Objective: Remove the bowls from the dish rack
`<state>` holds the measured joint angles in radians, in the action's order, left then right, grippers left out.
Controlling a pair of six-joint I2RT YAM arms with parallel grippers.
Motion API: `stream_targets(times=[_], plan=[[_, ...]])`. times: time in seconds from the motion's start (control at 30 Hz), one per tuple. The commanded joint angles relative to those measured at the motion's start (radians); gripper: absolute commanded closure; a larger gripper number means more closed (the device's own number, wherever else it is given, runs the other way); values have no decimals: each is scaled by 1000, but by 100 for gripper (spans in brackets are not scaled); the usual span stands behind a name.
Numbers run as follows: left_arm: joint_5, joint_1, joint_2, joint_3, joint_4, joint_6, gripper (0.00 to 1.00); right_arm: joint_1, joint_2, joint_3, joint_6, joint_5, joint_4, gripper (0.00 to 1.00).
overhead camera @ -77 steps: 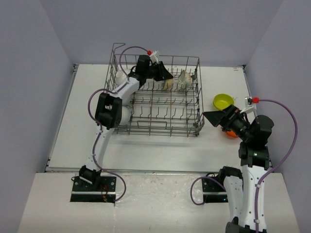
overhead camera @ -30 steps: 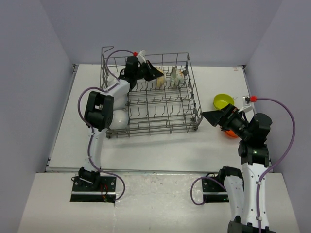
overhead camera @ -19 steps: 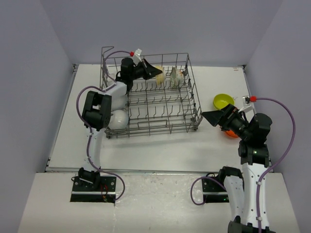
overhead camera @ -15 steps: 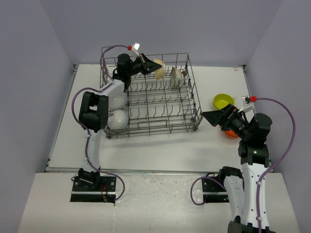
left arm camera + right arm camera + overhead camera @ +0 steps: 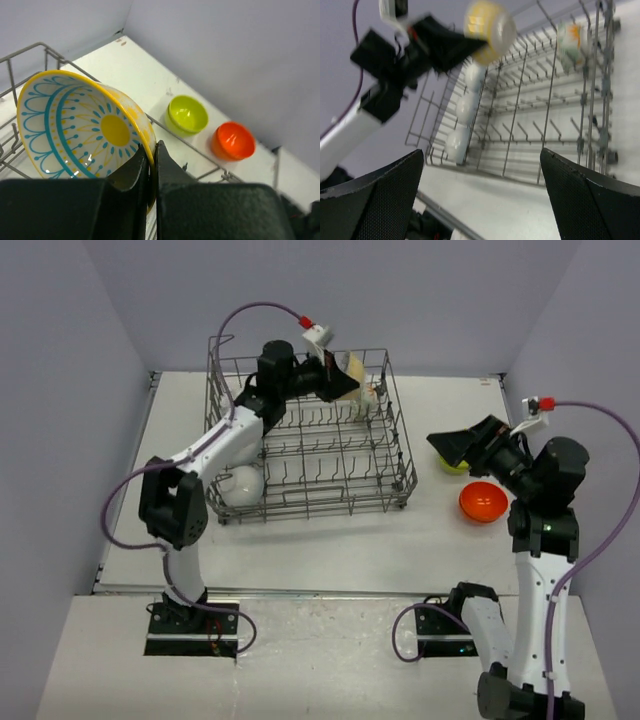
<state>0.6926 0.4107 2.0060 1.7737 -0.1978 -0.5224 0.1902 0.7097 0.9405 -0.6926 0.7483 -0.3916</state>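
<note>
My left gripper (image 5: 343,380) is shut on the rim of a cream floral bowl (image 5: 352,367), which hangs tilted above the back of the grey wire dish rack (image 5: 400,455). In the left wrist view the fingers pinch that bowl (image 5: 85,125) at its edge. A second floral bowl (image 5: 372,393) stands in the rack's back right corner. White bowls (image 5: 457,142) stand along the rack's left side. My right gripper (image 5: 452,445) is open and empty, raised over a yellow-green bowl (image 5: 455,467) that it partly hides. An orange bowl (image 5: 483,502) sits on the table beside it.
The rack's tall corner loop (image 5: 222,345) rises at the back left. Purple-grey walls close in the table (image 5: 300,540) on three sides. In the left wrist view the yellow-green bowl (image 5: 187,115) and the orange bowl (image 5: 232,141) lie right of the rack.
The left gripper has lifted the floral bowl out of the rack and carried it up and to the right. The right arm has risen and swung back over the yellow-green bowl.
</note>
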Motion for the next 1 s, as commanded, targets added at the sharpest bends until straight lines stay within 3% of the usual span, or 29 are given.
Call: stream_targets(times=[0.0, 0.03, 0.07, 0.13, 0.27, 0.43, 0.6, 0.77, 0.97], plan=[[-244, 235, -330, -136, 162, 569, 100, -3, 94, 258, 80, -82, -39, 1], [-328, 282, -376, -230, 163, 714, 100, -5, 127, 308, 105, -92, -106, 1], [-367, 360, -416, -268, 163, 766, 100, -18, 196, 360, 154, -99, -142, 1], [-413, 413, -516, -353, 167, 865, 100, -50, 272, 509, 238, -127, -289, 1], [-508, 557, -627, -430, 189, 966, 100, -222, 396, 714, 344, -297, -490, 1], [-692, 730, -618, -404, 368, 1113, 100, -331, 396, 747, 381, -391, -596, 5], [-866, 838, -543, -311, 552, 1138, 100, -468, 392, 701, 433, -541, -719, 11], [-936, 902, -480, -243, 656, 1125, 100, -518, 349, 607, 423, -583, -717, 17], [-949, 945, -475, -218, 660, 1134, 100, -636, 404, 545, 429, -667, -759, 32]])
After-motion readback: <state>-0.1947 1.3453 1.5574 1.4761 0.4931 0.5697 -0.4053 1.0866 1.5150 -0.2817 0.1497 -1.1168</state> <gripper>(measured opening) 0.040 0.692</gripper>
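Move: The left hand holds a patterned bowl by its rim over the back of the rack. The open right gripper it is bound for is about 23 cm back, 18 cm to its right and 3 cm higher; the other patterned bowl is 9 cm ahead, 7 cm right and 18 cm below. From the right hand, the held bowl is some 27 cm ahead, 16 cm left, level; green bowls 22 cm ahead, 15 right, orange bowls 11 ahead, 20 right, both 30 below. Sweeping back some 32 cm and a little right, the left hand carries the pinched bowl out over the rack's front towards the right gripper, rising slightly, then sinking while the wrist rolls and tips through about 75 degrees. The right hand rises about 11 cm, then sinks again, edging left, rolling its left side down 35 degrees and narrowing its wide-open fingers by a third around the bowl's free side; their touch can't be made out. ##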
